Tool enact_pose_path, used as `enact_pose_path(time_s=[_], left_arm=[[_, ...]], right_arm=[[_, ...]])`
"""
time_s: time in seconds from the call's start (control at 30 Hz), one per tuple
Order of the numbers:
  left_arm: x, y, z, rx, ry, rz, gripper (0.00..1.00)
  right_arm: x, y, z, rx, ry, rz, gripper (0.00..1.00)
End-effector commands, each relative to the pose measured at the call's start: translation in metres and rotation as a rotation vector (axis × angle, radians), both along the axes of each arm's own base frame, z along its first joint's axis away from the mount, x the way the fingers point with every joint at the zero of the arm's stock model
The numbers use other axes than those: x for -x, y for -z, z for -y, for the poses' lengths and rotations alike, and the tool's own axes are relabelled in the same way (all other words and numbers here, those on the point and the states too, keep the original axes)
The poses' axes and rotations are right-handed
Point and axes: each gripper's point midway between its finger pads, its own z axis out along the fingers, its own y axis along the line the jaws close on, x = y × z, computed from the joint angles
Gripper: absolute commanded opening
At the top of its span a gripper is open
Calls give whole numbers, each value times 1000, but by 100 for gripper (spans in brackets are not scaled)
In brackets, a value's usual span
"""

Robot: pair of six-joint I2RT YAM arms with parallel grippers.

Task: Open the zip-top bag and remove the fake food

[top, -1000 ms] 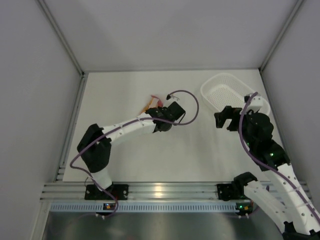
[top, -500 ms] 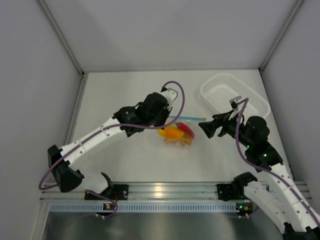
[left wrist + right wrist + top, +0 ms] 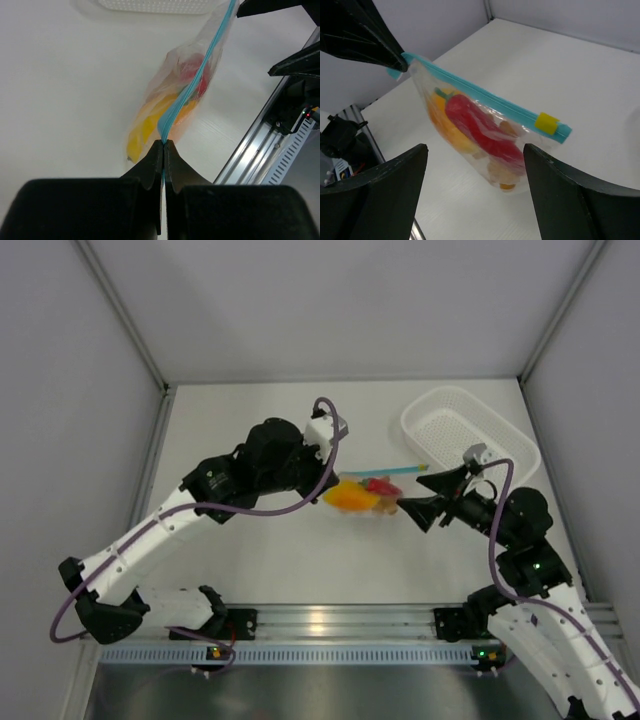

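The clear zip-top bag [image 3: 368, 495] hangs above the table with its blue zip strip [image 3: 485, 97] on top and a yellow slider [image 3: 547, 123] at the right end. Inside are a red chili pepper [image 3: 477, 127], a yellow-orange wedge [image 3: 445, 125] and an orange chunk [image 3: 502, 172]. My left gripper [image 3: 163, 145] is shut on the left end of the zip strip and holds the bag up. My right gripper [image 3: 475, 152] is wide open just in front of the bag's right end, not touching it.
A white perforated basket [image 3: 455, 430] stands at the back right, behind the right gripper. Grey walls enclose the white table on three sides, and a metal rail [image 3: 330, 625] runs along the near edge.
The left arm has lifted the bag off the table and carried it right. The right gripper has swung toward the bag and stands at its right end.
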Motion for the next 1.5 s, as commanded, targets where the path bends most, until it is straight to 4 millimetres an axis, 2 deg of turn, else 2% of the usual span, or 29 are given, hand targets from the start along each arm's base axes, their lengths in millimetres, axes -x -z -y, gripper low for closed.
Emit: enact_pose_path(time_s=[0.0, 0.23, 0.4, 0.5, 0.57, 0.6, 0.63, 0.7, 0.9, 0.97, 1.0, 1.1, 1.13, 1.17, 1.37, 1.47], left_arm=[[10, -48, -4, 93, 57, 107, 0], [14, -67, -4, 131, 81, 136, 0], [21, -85, -2, 174, 111, 148, 0], [22, -92, -3, 184, 118, 168, 0], [26, -97, -2, 197, 141, 169, 0], [28, -99, -2, 202, 147, 171, 0], [28, -99, -1, 204, 151, 165, 0], [29, -103, -1, 215, 149, 168, 0], [24, -109, -2, 240, 109, 172, 0], [25, -109, -1, 243, 114, 168, 0], [24, -109, 0, 243, 114, 164, 0], [22, -106, 0, 239, 102, 155, 0], [19, -104, 1, 234, 88, 154, 0], [17, -101, 0, 226, 74, 148, 0], [-13, -86, -12, 171, -102, 164, 0], [-18, -77, -8, 154, -104, 148, 0]], right_arm=[[-12, -23, 15, -44, 125, 104, 79], [-5, -39, 34, -143, 223, 214, 81], [-4, -37, 27, -169, 184, 208, 80], [6, -49, 22, -212, 129, 255, 76], [14, -50, 17, -226, 81, 285, 71], [20, -59, 17, -248, 62, 332, 68], [22, -57, 14, -254, 43, 338, 64], [32, -63, 11, -282, -6, 381, 62], [36, -65, 8, -293, -35, 392, 49], [37, -66, 9, -297, -34, 405, 41], [38, -67, 9, -299, -36, 408, 30], [42, -71, 9, -306, -45, 421, 20], [42, -71, 9, -303, -46, 424, 7], [42, -70, 9, -301, -44, 419, 0], [42, -71, 12, -285, -26, 420, 0], [42, -70, 11, -258, -29, 420, 0]])
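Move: My left hand already grips one end of the bag's blue zip strip. The yellow slider, near the free end, lies about 13 cm to that hand's right, 2 cm ahead and slightly below. From my open right hand the slider is some 4 cm ahead, 2 cm to the right and 1 cm up; the red pepper in the bag is about 3 cm ahead, 4 cm left and 4 cm lower, and the yellow food 5 cm farther left of the pepper, level with it. I lift the zip strip about 7 cm with my left hand, keeping its pinch and tilting slightly. My right hand swings some 3 cm right, then comes partly back left as it rises about 5 cm and draws back 3, fingertips tilting up some 20 degrees. Then its fingers shut fully, pinching the strip's free end beside the yellow slider. ##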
